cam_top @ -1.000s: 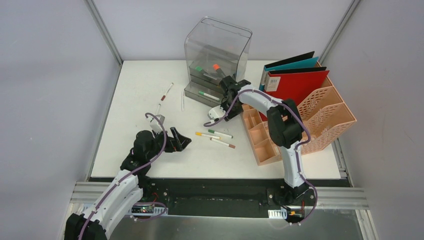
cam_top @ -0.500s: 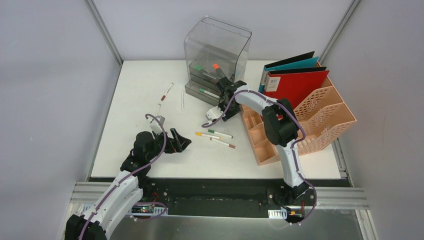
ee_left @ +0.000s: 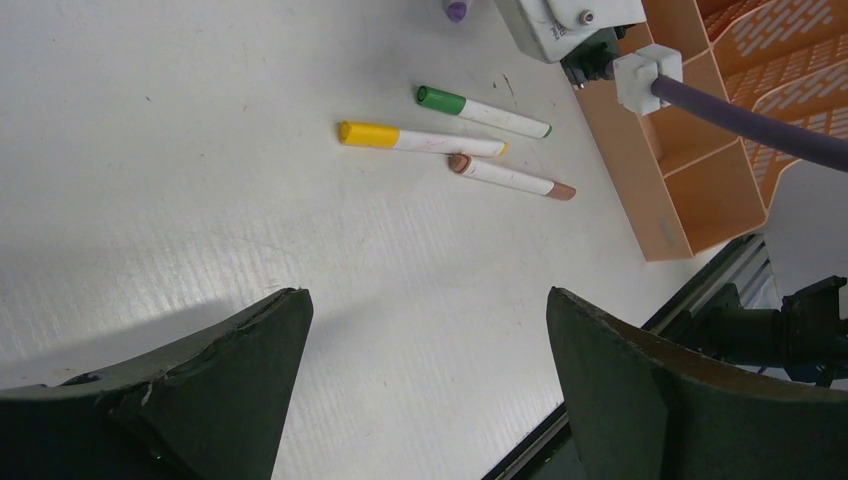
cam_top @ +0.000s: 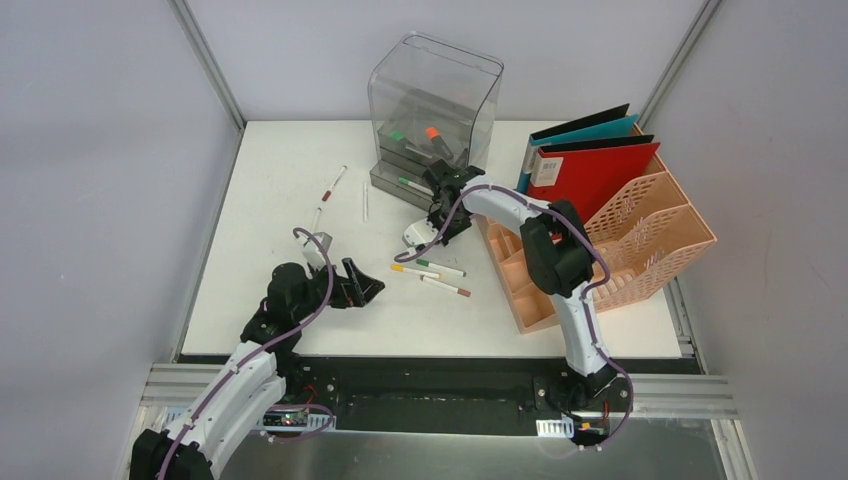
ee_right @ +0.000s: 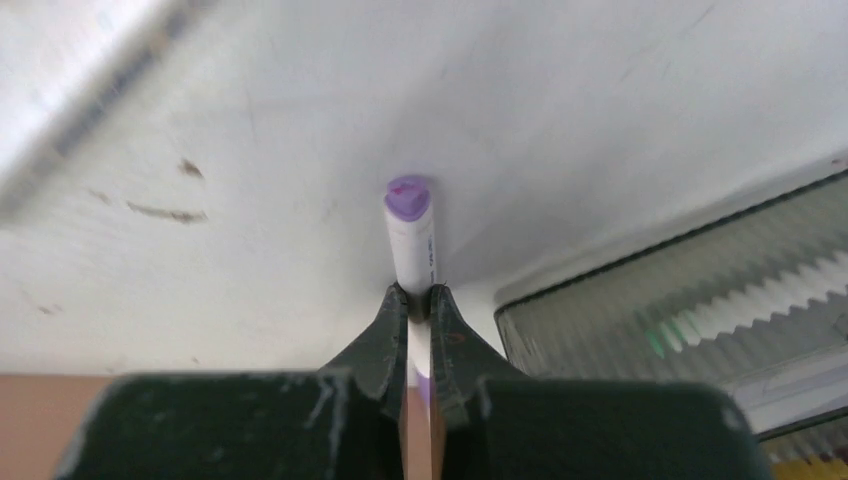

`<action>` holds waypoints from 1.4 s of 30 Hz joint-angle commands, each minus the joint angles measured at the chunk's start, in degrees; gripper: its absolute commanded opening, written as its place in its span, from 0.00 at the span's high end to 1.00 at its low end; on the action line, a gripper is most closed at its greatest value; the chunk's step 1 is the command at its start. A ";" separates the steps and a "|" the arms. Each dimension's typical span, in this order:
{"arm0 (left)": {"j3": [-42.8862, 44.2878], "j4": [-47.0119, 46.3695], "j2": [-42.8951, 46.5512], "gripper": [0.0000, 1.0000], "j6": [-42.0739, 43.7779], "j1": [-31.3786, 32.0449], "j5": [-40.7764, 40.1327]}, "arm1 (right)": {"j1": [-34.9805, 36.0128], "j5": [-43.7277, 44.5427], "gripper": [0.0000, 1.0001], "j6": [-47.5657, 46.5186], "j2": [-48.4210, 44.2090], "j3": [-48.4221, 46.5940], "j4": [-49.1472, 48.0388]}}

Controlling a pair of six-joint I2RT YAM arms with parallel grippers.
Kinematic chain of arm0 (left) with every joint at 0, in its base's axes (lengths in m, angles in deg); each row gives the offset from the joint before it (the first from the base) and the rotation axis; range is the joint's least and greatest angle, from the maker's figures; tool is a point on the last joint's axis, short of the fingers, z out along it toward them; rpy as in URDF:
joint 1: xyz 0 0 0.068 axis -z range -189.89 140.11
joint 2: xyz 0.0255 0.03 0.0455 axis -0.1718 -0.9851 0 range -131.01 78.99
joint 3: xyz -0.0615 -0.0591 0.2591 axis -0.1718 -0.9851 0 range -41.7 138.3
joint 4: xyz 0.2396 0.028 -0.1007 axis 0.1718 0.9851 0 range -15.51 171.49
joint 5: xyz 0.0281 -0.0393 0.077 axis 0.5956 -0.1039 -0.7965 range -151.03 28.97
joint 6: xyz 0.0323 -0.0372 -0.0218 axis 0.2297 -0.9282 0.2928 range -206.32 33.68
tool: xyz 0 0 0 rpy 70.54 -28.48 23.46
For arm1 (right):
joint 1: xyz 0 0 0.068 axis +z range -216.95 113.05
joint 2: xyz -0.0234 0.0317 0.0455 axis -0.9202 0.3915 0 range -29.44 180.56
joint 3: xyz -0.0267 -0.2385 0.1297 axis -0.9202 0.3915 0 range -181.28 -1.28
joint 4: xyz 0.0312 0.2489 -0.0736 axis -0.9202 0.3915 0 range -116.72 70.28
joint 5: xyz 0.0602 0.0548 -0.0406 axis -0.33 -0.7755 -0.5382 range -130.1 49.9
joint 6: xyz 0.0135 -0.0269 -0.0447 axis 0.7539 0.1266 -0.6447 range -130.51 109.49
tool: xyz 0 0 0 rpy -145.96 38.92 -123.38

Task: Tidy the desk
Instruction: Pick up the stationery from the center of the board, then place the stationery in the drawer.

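Observation:
The desk (cam_top: 280, 170) is a white tabletop with loose pens on it. My right gripper (cam_top: 438, 212) reaches down just in front of the clear drawer box (cam_top: 432, 100). In the right wrist view that gripper (ee_right: 420, 292) is shut on a white marker with a purple cap (ee_right: 410, 235), which points out over the desk surface. My left gripper (cam_top: 362, 289) hovers low over the near-left part of the desk, open with nothing between its fingers (ee_left: 250, 340). Ahead of it lie a green marker (ee_left: 483, 111), a yellow marker (ee_left: 420, 139) and a brown marker (ee_left: 510, 177).
A peach lattice file rack (cam_top: 650, 235) holding red and teal binders (cam_top: 590, 165) stands at the right, with peach tray compartments (cam_top: 520, 275) beside it. Thin pens (cam_top: 333, 182) lie at the far left. The drawer box holds markers (cam_top: 432, 133). Grey walls frame the desk.
My right gripper has slid left along the front of the drawer box and closed on the purple-capped marker. The left arm has stayed where it was.

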 commanded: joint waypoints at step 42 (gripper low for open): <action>2.30 10.41 8.03 0.09 0.14 -0.33 -1.23 | 3.28 14.88 0.44 62.73 -5.09 -8.28 -35.41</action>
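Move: The right hand has the purple marker pinched just above the table; the clear cabinet's open bottom tray lies about 7 cm ahead and 7 cm to its left, slightly higher. A green-capped marker already lies in the tray, 7 cm ahead and 6 cm left of the hand; a yellow marker lies 10 cm back and 7 cm left. From the left hand, the tray is some 17 cm ahead, 9 cm right and 5 cm lower. The right hand swings the purple marker back, up about 16 cm, left and forward over the tray, then opens. ##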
